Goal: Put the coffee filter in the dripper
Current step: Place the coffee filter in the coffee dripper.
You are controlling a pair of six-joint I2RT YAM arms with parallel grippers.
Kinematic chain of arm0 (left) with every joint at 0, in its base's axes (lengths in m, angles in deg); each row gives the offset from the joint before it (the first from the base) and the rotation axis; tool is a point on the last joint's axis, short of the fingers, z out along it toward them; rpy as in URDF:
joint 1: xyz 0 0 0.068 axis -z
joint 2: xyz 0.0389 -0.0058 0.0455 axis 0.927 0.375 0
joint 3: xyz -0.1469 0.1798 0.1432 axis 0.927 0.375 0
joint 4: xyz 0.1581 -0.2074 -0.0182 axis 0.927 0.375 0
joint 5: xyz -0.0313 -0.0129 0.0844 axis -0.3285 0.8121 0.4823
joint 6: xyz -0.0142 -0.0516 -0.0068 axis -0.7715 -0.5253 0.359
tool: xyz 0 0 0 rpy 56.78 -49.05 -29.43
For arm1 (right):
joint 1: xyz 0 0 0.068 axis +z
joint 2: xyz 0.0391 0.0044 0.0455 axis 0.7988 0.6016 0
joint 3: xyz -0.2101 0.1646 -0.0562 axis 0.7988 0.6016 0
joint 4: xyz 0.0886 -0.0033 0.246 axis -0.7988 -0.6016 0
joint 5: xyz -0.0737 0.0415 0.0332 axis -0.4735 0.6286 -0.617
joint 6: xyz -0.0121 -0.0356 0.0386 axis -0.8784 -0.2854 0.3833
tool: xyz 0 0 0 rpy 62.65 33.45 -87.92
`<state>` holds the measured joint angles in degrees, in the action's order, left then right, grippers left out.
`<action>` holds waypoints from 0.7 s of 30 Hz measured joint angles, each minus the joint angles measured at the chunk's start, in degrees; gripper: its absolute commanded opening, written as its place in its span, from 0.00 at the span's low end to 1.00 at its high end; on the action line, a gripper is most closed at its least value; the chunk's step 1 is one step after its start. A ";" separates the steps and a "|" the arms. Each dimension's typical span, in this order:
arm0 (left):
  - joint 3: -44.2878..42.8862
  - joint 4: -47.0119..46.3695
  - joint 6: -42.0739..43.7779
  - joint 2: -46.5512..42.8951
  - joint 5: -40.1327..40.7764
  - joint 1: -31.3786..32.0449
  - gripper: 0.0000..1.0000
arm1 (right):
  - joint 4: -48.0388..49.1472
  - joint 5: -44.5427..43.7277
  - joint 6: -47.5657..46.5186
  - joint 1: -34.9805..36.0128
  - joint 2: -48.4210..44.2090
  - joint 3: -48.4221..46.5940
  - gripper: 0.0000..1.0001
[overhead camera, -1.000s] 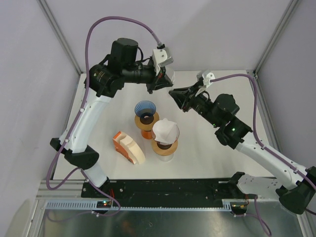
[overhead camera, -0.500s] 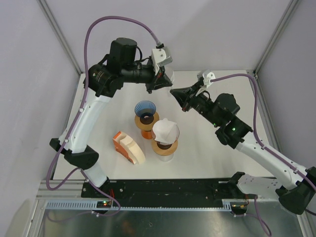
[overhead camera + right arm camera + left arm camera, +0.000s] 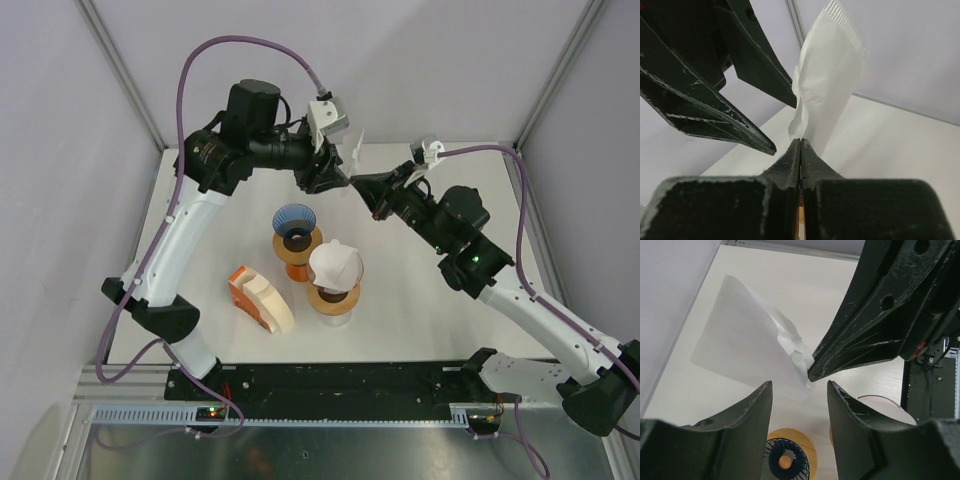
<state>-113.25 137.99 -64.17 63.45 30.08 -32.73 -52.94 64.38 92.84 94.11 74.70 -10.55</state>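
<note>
A white paper coffee filter (image 3: 353, 150) hangs in the air over the back of the table, pinched at its lower corner by my right gripper (image 3: 356, 186), which is shut on it. The right wrist view has the filter (image 3: 830, 75) rising from those closed tips (image 3: 800, 142). My left gripper (image 3: 333, 180) is open right beside it, its fingers apart from the filter (image 3: 750, 345). Below stands the empty blue ribbed dripper (image 3: 293, 222) on an orange base, also in the left wrist view (image 3: 786, 460).
A second dripper (image 3: 335, 266) with a white filter in it stands at the table's middle. An orange holder (image 3: 260, 298) with stacked filters lies to its left. Grey walls close in the back and both sides.
The right gripper shut on the filter's corner, then the left gripper opened and let the filter go. The filter now stands up between the two grippers.
</note>
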 measured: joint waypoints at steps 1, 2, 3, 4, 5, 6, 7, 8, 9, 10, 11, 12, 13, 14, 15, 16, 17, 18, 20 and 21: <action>0.15 0.00 -0.02 0.00 0.13 -0.02 0.54 | 0.17 0.02 0.24 0.02 0.00 0.00 0.00; 0.28 -0.04 0.00 0.00 0.24 -0.02 0.54 | 0.48 0.02 0.57 0.02 0.00 0.00 0.00; 0.28 -0.07 0.00 0.00 0.42 -0.02 0.53 | 0.79 0.04 0.79 0.15 0.02 0.00 0.00; 0.28 -0.20 0.00 0.00 0.68 -0.02 0.53 | 1.07 0.04 1.03 0.33 0.07 0.00 0.00; 0.28 -0.28 0.00 0.00 0.87 -0.02 0.52 | 1.33 0.04 1.18 0.46 0.13 0.00 0.00; 0.28 -0.46 0.00 0.00 1.14 -0.02 0.51 | 1.66 0.07 1.38 0.68 0.26 0.00 0.00; 0.28 -0.63 0.00 0.00 1.49 -0.02 0.51 | 1.95 0.24 1.55 0.94 0.42 0.00 0.00; 0.28 -0.66 0.02 0.00 1.66 -0.02 0.50 | 2.16 0.24 1.60 1.16 0.57 0.00 0.00; 0.28 -0.55 0.02 0.00 1.79 -0.02 0.50 | 2.34 0.31 1.62 1.20 0.72 0.00 0.00; 0.28 -0.59 0.00 0.00 2.08 -0.02 0.48 | 2.45 0.37 1.68 1.20 0.79 0.00 0.00; 0.31 -0.57 0.00 0.00 2.12 -0.02 0.46 | 2.49 0.37 1.73 1.18 0.85 0.00 0.00; 0.39 -0.57 0.02 0.00 2.19 -0.02 0.43 | 2.49 0.37 1.75 1.18 0.92 0.00 0.00; 0.39 -0.55 -0.02 0.00 2.29 -0.02 0.37 | 2.51 0.33 1.75 1.18 0.92 0.00 0.00; 0.39 -0.52 0.00 0.00 2.32 -0.02 0.33 | 2.56 0.31 1.75 1.16 0.94 0.00 0.00; 0.39 -0.50 -0.07 -0.02 2.25 0.00 0.26 | 2.58 0.17 1.73 1.14 0.94 0.00 0.00; 0.39 -0.46 -0.11 -0.04 2.21 0.09 0.20 | 2.60 0.11 1.75 1.11 0.94 0.00 0.00; 0.39 -0.44 -0.13 -0.09 2.05 0.13 0.12 | 2.64 -0.04 1.75 1.09 0.96 0.00 0.00; 0.39 -0.42 -0.11 -0.15 2.12 0.15 0.06 | 2.69 -0.02 1.77 1.05 1.01 0.00 0.00; 0.39 -1.01 0.04 -0.20 2.82 0.07 0.02 | 2.84 0.59 1.99 1.18 1.01 0.00 0.00; 0.39 -1.16 0.02 -0.20 3.28 0.00 0.01 | 2.97 0.92 2.03 1.36 1.01 0.00 0.00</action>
<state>-112.86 136.83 -64.14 63.26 33.36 -32.73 -49.97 65.30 94.88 95.47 75.71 -10.55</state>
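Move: Just off the left fingertips stands the paper filter, already pinched at its near edge by the right hand; its middle is about 3 cm right of the left hand, 2 cm ahead and 3 cm higher. From the right hand the empty blue dripper lies about 12 cm left, 2 cm ahead and 25 cm below. The clear dripper, already lined, is some 10 cm back, 2 cm left and 25 cm below. Closing from about half open to nearly shut, the left fingers pinch the filter's near edge beside the right fingertips, after that hand eases about 1 cm forward. The shut right fingers keep their hold on the paper and carry it roughly 1.5 cm, mostly left and a little up, towards the left gripper with barely any turn. ##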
